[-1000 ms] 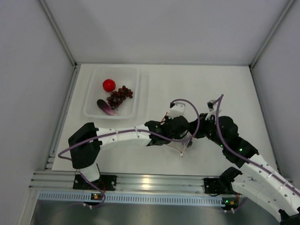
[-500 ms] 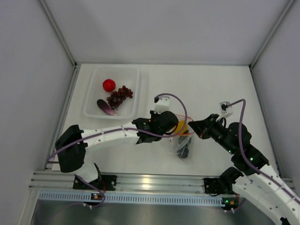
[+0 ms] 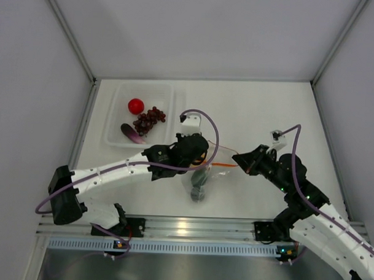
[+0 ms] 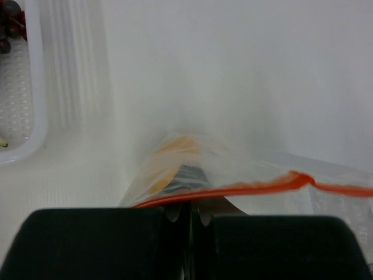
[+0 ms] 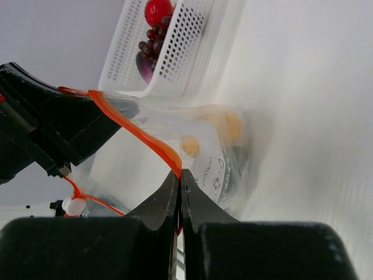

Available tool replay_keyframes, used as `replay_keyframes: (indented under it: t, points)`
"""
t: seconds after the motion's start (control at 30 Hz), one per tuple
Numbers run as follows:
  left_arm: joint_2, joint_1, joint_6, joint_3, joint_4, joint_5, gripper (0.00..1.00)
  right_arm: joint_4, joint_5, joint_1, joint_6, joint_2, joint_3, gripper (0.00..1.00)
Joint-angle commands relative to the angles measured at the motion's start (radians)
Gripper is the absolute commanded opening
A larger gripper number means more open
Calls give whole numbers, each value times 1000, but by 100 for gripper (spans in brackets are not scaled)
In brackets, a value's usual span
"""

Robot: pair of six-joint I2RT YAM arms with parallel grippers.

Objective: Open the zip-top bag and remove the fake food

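The zip-top bag (image 3: 201, 182) hangs between my two grippers, its red-orange zipper strip (image 3: 223, 164) stretched across the gap. My left gripper (image 3: 203, 160) is shut on one edge of the bag mouth, as the left wrist view (image 4: 189, 213) shows. My right gripper (image 3: 237, 159) is shut on the other zipper edge (image 5: 180, 174). Inside the bag are a yellow lemon (image 5: 230, 125) and a dark piece (image 3: 197, 192). The red tomato (image 3: 136, 105), grape bunch (image 3: 149, 119) and eggplant (image 3: 132, 133) lie in the tray.
The clear perforated tray (image 3: 167, 93) stands at the back left, also in the right wrist view (image 5: 192, 41) and at the left edge of the left wrist view (image 4: 35, 125). Grey walls enclose the table on three sides.
My left gripper has moved left with its edge of the bag, and the right gripper has stayed about where it was. The bag has shifted left and its zipper strip is now stretched between them.
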State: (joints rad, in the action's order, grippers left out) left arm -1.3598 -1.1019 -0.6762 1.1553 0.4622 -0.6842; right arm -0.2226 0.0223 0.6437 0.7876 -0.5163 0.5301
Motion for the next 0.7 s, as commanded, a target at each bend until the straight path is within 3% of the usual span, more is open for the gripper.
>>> replay_keyframes:
  t: [0.0,0.2,0.33,0.4,0.67]
  points:
    - [-45,8,24,15,59,78,0,54,-27,-18,-10,-43,-21,0]
    - [-125,-85,98,83,35,113,0,89,-38,-15,-4,-57,-38,0]
    - [-162,-104,151,63,1,130,8,91,-27,-16,-11,-65,-24,0]
    - [-182,-102,165,47,-13,129,19,71,-28,-16,-27,-71,-4,0]
    - [-219,-98,227,8,-22,83,40,5,-53,11,-94,-119,85,0]
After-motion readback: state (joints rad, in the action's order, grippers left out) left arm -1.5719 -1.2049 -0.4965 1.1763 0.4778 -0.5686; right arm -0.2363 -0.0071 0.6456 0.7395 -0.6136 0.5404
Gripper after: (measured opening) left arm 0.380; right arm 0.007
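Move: The green avocado in the bag lies about 4 cm back of the left hand and 13 below it, with no clear sideways offset. At about the same depth, the lemon is some 3 cm ahead and 1 to the left, and the dark fruit roughly 10 cm back and 1 to the left. From the right hand, pinching the orange rim, the avocado is some 12 cm left, 2 back and 13 below. Down, with a shift to the right and back, the left hand dips about 8 cm into the bag's mouth towards the avocado, swinging its fingertips clockwise and rolling its left side up some 15 degrees. Its shut fingers start to part halfway and end over a third open. The right hand keeps its pinch on the rim, sinking about 4 cm, then rising slightly. ##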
